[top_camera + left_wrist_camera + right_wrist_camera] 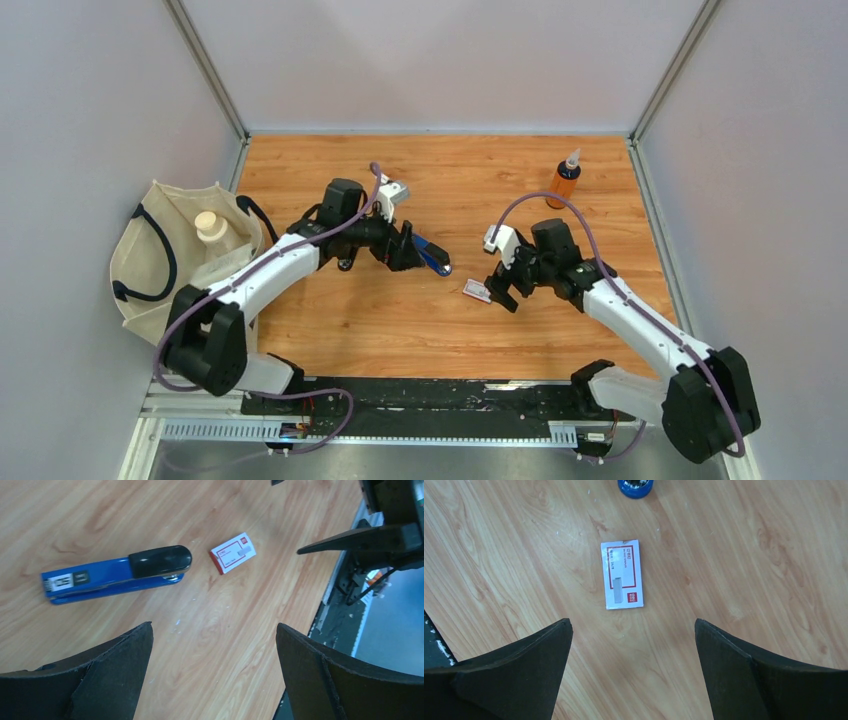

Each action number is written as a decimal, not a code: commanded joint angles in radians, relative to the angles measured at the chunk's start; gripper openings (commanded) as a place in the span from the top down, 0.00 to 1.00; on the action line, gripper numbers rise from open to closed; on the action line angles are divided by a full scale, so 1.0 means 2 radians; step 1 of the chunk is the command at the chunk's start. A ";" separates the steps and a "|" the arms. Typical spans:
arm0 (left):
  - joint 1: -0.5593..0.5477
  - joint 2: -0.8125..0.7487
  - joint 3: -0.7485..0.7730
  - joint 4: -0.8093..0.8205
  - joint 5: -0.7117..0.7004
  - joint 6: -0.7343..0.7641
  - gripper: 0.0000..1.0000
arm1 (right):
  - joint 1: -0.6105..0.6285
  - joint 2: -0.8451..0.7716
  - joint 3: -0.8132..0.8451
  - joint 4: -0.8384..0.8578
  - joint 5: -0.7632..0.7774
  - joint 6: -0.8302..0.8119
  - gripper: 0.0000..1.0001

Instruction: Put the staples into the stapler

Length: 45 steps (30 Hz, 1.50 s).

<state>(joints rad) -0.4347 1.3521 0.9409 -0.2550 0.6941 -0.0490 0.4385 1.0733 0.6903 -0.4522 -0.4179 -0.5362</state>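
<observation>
The blue stapler (115, 572) with a black top lies flat and closed on the wooden table; only its front tip (436, 262) shows past my left gripper (410, 250) in the top view. The staples, a small white box with a red label (622, 574), lie flat just right of the stapler's nose (232, 552). My left gripper (213, 626) hovers open over bare wood beside the stapler. The right gripper (633, 621) hangs open just short of the box (476, 291), touching nothing. The stapler's blue end (635, 486) shows beyond the box.
An orange bottle (565, 180) stands at the back right. A beige tote bag (165, 260) holding a capped bottle (210, 225) lies off the table's left edge. Grey walls enclose three sides. The black rail (430, 395) runs along the near edge.
</observation>
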 commanded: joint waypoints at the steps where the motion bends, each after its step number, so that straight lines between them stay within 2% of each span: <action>1: -0.026 0.055 0.017 0.057 0.049 -0.065 0.00 | 0.016 0.039 0.008 0.013 0.024 -0.016 0.03; 11: -0.059 0.139 0.027 0.075 0.049 -0.076 0.00 | 0.031 0.099 0.019 0.033 0.039 -0.002 0.04; 20: -0.060 0.176 0.041 0.058 -0.028 -0.042 0.00 | 0.039 0.114 0.023 0.031 0.052 0.001 0.04; 24: -0.059 0.197 0.055 0.049 -0.038 -0.035 0.00 | 0.039 0.114 0.024 0.033 0.052 0.001 0.04; 27: -0.059 0.193 0.052 0.053 -0.037 -0.031 0.00 | 0.040 0.113 0.026 0.028 0.052 0.001 0.04; 32: -0.060 0.141 0.034 0.066 -0.017 0.000 0.00 | 0.040 0.104 0.025 0.026 0.051 0.000 0.02; 34: -0.059 0.117 0.040 0.051 -0.013 0.024 0.00 | 0.039 0.101 0.028 0.021 0.051 -0.003 0.02; 36: -0.058 0.099 0.056 0.025 -0.003 0.083 0.00 | 0.039 0.095 0.030 0.016 0.049 -0.007 0.01; 40: -0.058 0.094 0.119 -0.076 -0.007 0.245 0.00 | 0.038 0.076 0.031 0.006 0.047 -0.011 0.00; 45: -0.059 0.151 0.190 -0.175 -0.032 0.452 0.00 | 0.007 0.055 0.034 -0.005 0.022 -0.007 0.00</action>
<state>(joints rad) -0.5495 1.5818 1.2369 -0.4129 0.6464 0.4236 0.4973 1.2278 0.7109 -0.4515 -0.3344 -0.5404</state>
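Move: The blue stapler lies about 5 cm ahead of the left hand and 2 cm to its right, some 14 cm below; the staple box is about 3 cm back and 13 cm right of that hand, the black stapler roughly 7 cm ahead and 14 cm left, both at table height. From the right hand the staple box is some 2 cm ahead, 3 cm left and 9 cm below, with the blue stapler about 10 cm ahead and 14 cm left. Beside the blue stapler the open left hand sinks about 10 cm, first drawing right and a little back, then easing forward; it then climbs back to its old height, edging forward over the stapler and rolling about its fingers so its forward side lifts. Above the staple box the open right hand sinks nearly 6 cm, its left side tipping down, hovers, then rises about 2 cm. ##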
